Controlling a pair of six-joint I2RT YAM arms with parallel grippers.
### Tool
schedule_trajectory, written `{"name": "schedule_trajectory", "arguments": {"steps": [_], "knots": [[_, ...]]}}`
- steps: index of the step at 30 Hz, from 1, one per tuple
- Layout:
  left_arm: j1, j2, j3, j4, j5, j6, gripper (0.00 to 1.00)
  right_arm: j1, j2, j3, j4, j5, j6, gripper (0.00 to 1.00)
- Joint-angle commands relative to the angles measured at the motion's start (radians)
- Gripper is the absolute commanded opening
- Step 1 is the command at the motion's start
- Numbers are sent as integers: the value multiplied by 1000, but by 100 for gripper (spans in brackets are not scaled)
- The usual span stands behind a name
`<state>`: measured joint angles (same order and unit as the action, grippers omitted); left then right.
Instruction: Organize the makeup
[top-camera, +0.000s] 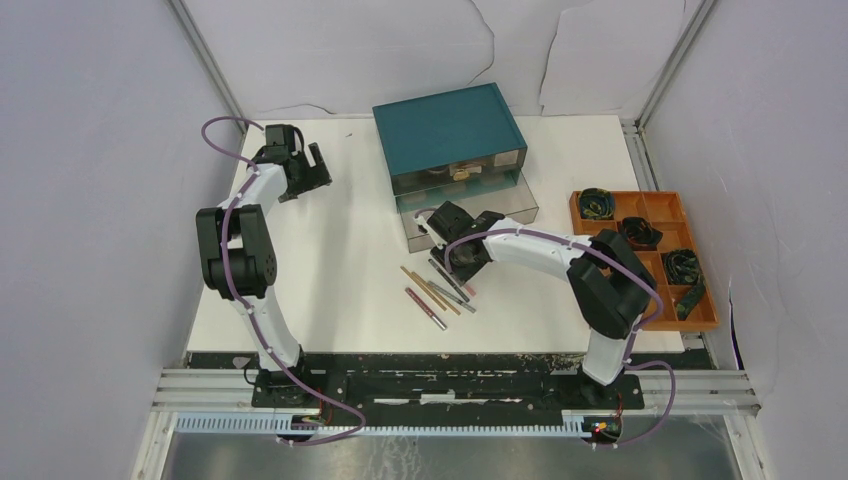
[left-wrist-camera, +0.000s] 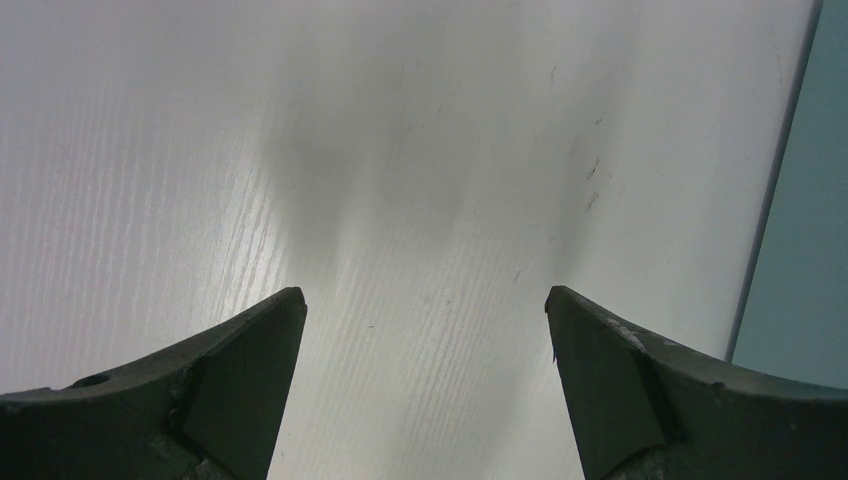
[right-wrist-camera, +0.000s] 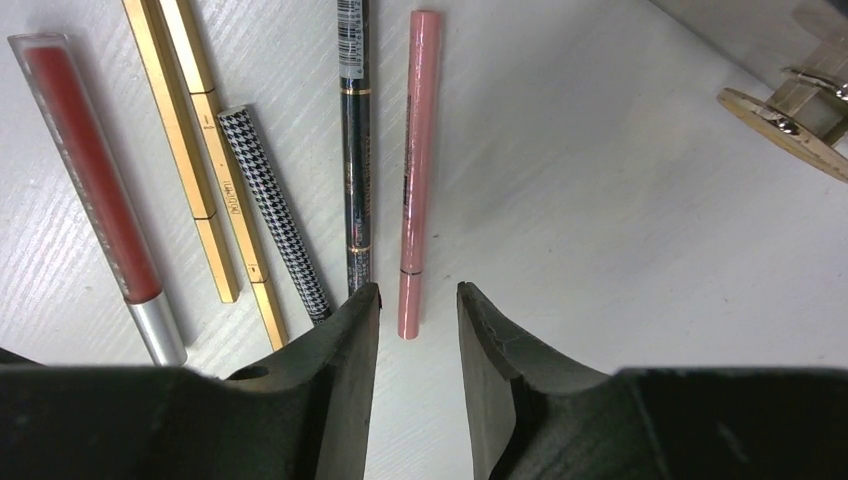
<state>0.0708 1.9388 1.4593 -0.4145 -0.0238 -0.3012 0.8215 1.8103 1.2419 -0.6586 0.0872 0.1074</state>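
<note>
Several thin pencils (top-camera: 437, 291) lie side by side on the white table in front of the teal box. The right wrist view shows a red tube (right-wrist-camera: 95, 190), two gold pencils (right-wrist-camera: 190, 150), a houndstooth pencil (right-wrist-camera: 275, 215), a dark pencil (right-wrist-camera: 355, 150) and a pink pencil (right-wrist-camera: 418, 170). My right gripper (right-wrist-camera: 418, 295) is narrowly open and empty, low over the table, with the near end of the pink pencil just ahead of the gap; it also shows in the top view (top-camera: 463, 266). My left gripper (left-wrist-camera: 425, 300) is wide open and empty over bare table at the back left (top-camera: 318, 162). The compacts, tin, palette, cube and packet are out of view.
The teal drawer box (top-camera: 450, 128) stands at the back centre with one clear drawer (top-camera: 470, 205) pulled out; its side shows in the left wrist view (left-wrist-camera: 800, 250). An orange tray (top-camera: 655, 205) with black coiled items lies at the right edge. A tan round piece (right-wrist-camera: 785, 115) shows at the upper right.
</note>
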Motion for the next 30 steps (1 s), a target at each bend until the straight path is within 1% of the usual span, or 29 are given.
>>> {"name": "schedule_trajectory", "arguments": {"steps": [1, 9, 14, 15, 19, 22, 23, 26, 30], "knots": [[-1, -4, 16, 25, 2, 28, 97, -3, 12, 25, 22, -7, 2, 41], [-2, -3, 13, 25, -2, 31, 97, -11, 79, 33, 58, 18, -11, 41], [-1, 2, 13, 25, -7, 33, 97, -20, 110, 36, 64, -2, -11, 40], [-1, 2, 13, 25, -8, 34, 97, -22, 115, 32, 67, -7, -9, 36], [0, 5, 15, 25, -12, 34, 97, -24, 118, 0, 82, -19, -1, 14], [-1, 6, 17, 25, -12, 34, 97, -23, 111, -21, 82, -17, 2, 3], [0, 6, 18, 25, -12, 34, 97, -24, 105, -23, 77, -16, 1, 1], [0, 6, 18, 25, -12, 34, 97, -24, 74, 3, 38, -19, -7, 1], [0, 5, 21, 21, -14, 34, 97, -24, -3, 124, -90, -41, -37, 1]]}}
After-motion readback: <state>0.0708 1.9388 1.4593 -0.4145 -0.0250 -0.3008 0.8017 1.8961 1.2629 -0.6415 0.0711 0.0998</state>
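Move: The pink pencil lies just under my right hand: its middle is about 3 cm ahead, 2 cm left and 3 cm below, so I am over its near half. The black pencil runs beside it, 1 cm ahead and 3 cm left; the checkered pen is some 2 cm back and 2 cm left. The open drawer's middle is about 14 cm ahead, 1 cm right. From my left hand the pink pencil is roughly 20 cm back, 33 cm right. With my right fingers still part open, I sink about 2.5 cm almost straight down onto the near half of the pink pencil, easing forward under 1 cm as I arrive. Low over the table I close my fingers and pinch the pencil across its barrel, the wrist hardly turning, and just begin to rise. ##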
